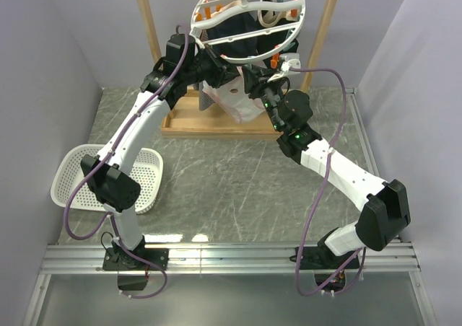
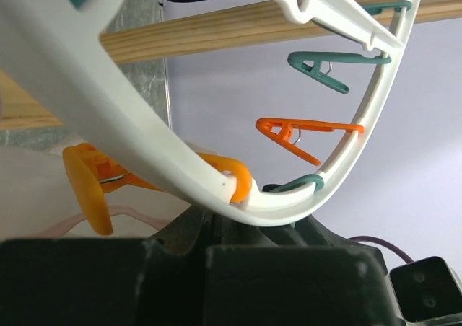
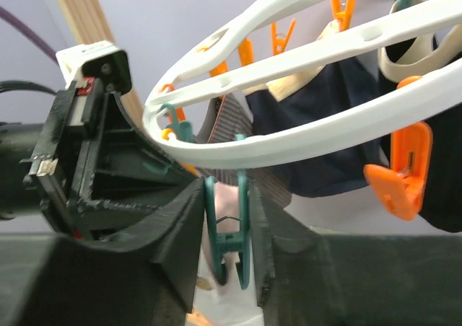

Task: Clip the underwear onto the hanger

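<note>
The white oval hanger (image 1: 249, 23) hangs from a wooden frame, tilted toward me. My left gripper (image 1: 208, 60) is shut on the pale underwear just below the hanger's rim (image 2: 216, 189), next to an orange clip (image 2: 90, 185). My right gripper (image 1: 254, 77) is opening around a teal clip (image 3: 229, 232) that dangles from the ring, one finger on each side, and the clip's tips stand apart. The pale underwear (image 1: 234, 101) hangs below the hanger between both grippers. Its fabric shows behind the teal clip (image 3: 227, 200) and at the lower left of the left wrist view (image 2: 36, 189).
The wooden frame (image 1: 153, 30) stands on a wooden base (image 1: 209, 128) at the back. Dark navy garments (image 1: 242, 36) and a striped cloth (image 3: 224, 120) are clipped on the hanger. A white basket (image 1: 72, 174) sits at the left. Grey walls close both sides.
</note>
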Controlling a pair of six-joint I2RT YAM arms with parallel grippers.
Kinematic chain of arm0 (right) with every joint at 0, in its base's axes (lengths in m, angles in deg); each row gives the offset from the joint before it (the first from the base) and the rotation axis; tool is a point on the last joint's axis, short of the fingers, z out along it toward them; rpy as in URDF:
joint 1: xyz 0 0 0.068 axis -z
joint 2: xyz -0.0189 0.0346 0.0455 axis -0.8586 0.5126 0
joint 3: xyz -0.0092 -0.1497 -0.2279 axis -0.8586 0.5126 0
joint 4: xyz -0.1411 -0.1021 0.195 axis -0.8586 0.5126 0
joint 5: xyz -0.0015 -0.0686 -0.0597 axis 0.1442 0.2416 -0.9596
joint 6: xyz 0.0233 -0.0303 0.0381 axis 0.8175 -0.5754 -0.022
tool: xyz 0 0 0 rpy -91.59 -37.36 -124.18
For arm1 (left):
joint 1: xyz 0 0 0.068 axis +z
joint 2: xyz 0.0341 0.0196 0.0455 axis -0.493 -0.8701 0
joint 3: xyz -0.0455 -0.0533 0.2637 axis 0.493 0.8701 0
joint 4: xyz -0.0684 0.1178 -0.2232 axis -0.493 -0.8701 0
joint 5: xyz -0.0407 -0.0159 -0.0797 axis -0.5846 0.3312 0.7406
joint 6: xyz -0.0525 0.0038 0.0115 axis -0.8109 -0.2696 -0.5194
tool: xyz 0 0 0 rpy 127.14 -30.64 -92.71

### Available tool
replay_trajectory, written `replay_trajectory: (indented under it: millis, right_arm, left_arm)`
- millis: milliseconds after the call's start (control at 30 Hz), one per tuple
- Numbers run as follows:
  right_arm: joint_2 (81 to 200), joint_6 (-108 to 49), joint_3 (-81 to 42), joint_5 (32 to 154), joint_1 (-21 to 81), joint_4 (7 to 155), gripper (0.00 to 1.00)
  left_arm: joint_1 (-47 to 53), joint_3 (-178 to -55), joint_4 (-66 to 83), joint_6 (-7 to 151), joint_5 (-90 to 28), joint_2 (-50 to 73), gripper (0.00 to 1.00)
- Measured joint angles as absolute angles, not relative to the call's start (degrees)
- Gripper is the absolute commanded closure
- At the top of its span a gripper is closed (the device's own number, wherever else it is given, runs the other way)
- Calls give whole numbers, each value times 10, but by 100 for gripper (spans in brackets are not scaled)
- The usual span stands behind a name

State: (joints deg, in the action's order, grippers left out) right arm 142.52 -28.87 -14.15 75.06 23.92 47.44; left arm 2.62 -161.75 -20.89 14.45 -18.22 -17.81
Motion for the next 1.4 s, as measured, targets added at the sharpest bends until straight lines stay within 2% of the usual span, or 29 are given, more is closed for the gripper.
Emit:
replay_trajectory:
  millis: [533,667,933,1000,1200,1400]
  right_arm:
    - [1423,-269,-145,796,234,571,34]
    - [1423,-263,-145,799,237,583,24]
    - [1380,-248,-150,841,269,636,17]
    - [1366,-238,-163,869,290,658,8]
    - [1318,-209,-193,972,362,701,4]
    - [1293,-196,-208,1018,393,735,3]
  left_arm:
    - [35,-1617,-188,138,-183,-178,100]
    - [35,-1617,-184,136,-182,-178,100]
    - [35,-1611,-179,137,-180,-177,100]
    - [35,-1604,-174,137,-178,-177,100]
    - [35,-1583,-163,137,-175,-175,100]
    - [35,-1566,-143,137,-171,-166,99]
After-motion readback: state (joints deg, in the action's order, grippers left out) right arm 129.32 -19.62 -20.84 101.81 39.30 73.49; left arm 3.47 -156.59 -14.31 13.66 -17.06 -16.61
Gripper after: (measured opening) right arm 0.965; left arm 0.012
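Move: The teal clip sits right between the right hand's fingers, which are only just starting to loosen, with the edge of the underwear's waistband at its jaws about 2 cm below and 1 cm ahead and left. The hanger's near rim crosses about 4 cm above and level with the hand; an orange clip is about 8 cm to the right, no farther out and some 2 cm higher. The left hand already grips the waistband; the teal clip is roughly 4 cm to its right, 1 cm ahead and 1 cm above. The right hand spreads its fingers from nearly shut to wide open, letting go of the teal clip as it sinks about 4 cm and eases slightly left, tipping a little downward. It then turns back and pulls clear to the right, up and back towards its base, some 8 cm each rightward and upward while turning slightly counter-clockwise, as the left hand stays almost in place with its closed fingers still pinching the waistband beside the clip. ##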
